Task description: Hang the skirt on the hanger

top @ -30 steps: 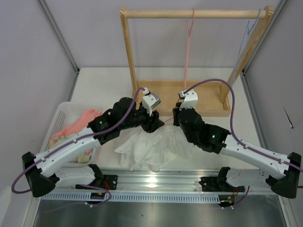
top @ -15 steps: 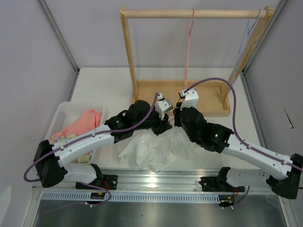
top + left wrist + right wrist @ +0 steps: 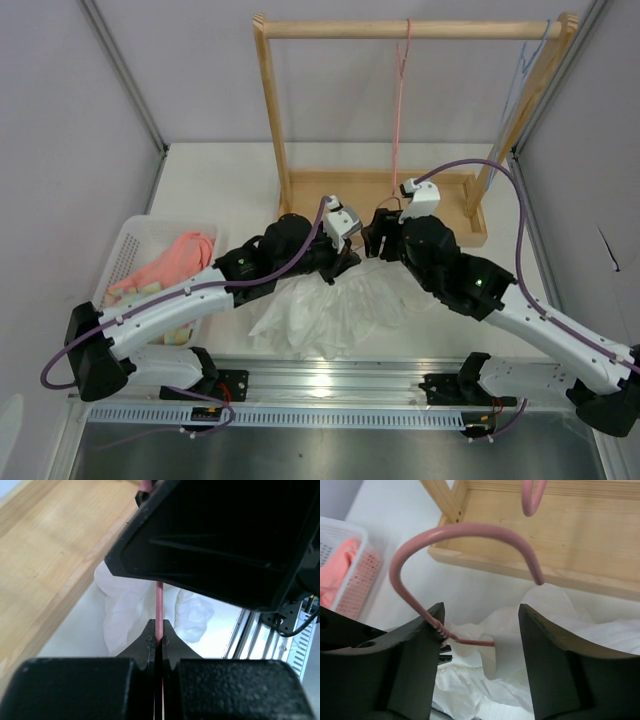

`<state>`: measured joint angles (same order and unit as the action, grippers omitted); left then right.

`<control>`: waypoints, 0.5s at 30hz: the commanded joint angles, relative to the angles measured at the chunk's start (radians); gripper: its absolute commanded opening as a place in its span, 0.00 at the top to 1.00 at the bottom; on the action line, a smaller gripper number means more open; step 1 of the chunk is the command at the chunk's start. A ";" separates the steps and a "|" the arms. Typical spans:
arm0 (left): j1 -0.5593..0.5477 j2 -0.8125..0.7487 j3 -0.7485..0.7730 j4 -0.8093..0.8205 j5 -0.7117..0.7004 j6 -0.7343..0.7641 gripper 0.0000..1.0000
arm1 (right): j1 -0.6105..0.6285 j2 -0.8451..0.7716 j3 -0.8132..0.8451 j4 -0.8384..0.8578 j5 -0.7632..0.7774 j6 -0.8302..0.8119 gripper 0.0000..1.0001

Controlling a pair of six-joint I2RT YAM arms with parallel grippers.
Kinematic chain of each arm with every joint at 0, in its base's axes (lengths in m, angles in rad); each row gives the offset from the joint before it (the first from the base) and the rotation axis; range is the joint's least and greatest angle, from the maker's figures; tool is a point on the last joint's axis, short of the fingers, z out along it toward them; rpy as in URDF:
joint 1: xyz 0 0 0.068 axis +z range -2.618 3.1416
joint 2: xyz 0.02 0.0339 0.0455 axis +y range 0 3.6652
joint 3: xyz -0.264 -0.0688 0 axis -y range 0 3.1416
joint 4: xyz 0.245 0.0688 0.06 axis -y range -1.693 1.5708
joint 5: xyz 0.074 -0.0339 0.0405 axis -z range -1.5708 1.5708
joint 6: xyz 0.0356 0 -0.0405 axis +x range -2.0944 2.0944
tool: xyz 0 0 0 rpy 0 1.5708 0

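Observation:
The white skirt [image 3: 335, 305] lies crumpled on the table under both grippers. The pale salmon-pink hanger [image 3: 465, 530] shows in the right wrist view. Its hook arches over the jaws, its twisted neck lies by the left finger [image 3: 420, 645], and one wire runs into the skirt [image 3: 560, 630]. My right gripper [image 3: 481, 611] is open around it and grips nothing; from above it [image 3: 375, 238] is just right of the left one. My left gripper [image 3: 159, 628] is shut on the hanger's thin wire [image 3: 159, 602], above the skirt [image 3: 125, 612]. From above the left gripper [image 3: 348, 262] is at the skirt's far edge.
A wooden rack [image 3: 272, 110] stands at the back, its base board [image 3: 340, 195] just beyond the grippers. A deeper pink hanger [image 3: 398, 100] and a light blue hanger [image 3: 520, 80] hang on it. A white basket [image 3: 125, 245] of pink and yellow clothes is at the left.
My left gripper has moved right until it meets the right gripper over the skirt's far edge. The right arm has shifted slightly right and farther back. The skirt's top edge is drawn up.

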<state>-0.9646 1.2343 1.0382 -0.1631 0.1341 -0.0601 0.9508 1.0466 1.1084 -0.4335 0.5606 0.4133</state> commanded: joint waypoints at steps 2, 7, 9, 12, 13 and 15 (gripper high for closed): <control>-0.003 -0.117 0.062 -0.030 -0.064 0.005 1.00 | -0.099 -0.120 0.022 -0.085 0.030 0.028 0.30; -0.002 -0.159 0.054 -0.062 -0.079 -0.003 1.00 | -0.126 -0.128 -0.027 -0.105 0.015 0.056 0.32; -0.002 -0.160 0.060 -0.084 -0.076 0.003 1.00 | -0.130 -0.155 -0.048 -0.068 -0.002 0.064 0.24; -0.002 -0.148 0.057 -0.119 -0.073 0.008 1.00 | -0.184 -0.168 -0.035 -0.018 -0.133 0.041 0.18; -0.002 -0.153 0.042 -0.113 -0.073 0.005 1.00 | -0.202 -0.163 -0.006 -0.013 -0.158 0.033 0.18; -0.002 -0.163 0.031 -0.095 -0.086 0.000 1.00 | -0.205 -0.155 0.013 0.018 -0.211 0.012 0.16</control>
<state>-0.9806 1.1671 1.0603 -0.2344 0.0975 -0.0608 0.8299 0.9276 1.0622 -0.4343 0.2409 0.4580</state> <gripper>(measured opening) 0.036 0.837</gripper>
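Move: The right hand's open fingers straddle the held hanger's hook, about 1 cm ahead and 2 cm left of it; the skirt's waistband edge is some 3 cm back, straight in line sideways, 5 cm below. The hanging hanger's lower end is roughly 10 cm ahead, 4 cm right and level in height. From the left hand, already pinching the hanger, that waistband edge is about 2 cm ahead, 5 cm right and 3 cm below. Right fingers open wider, drawing back about 2 cm from the hook while the left hand lifts the pinched hanger. ##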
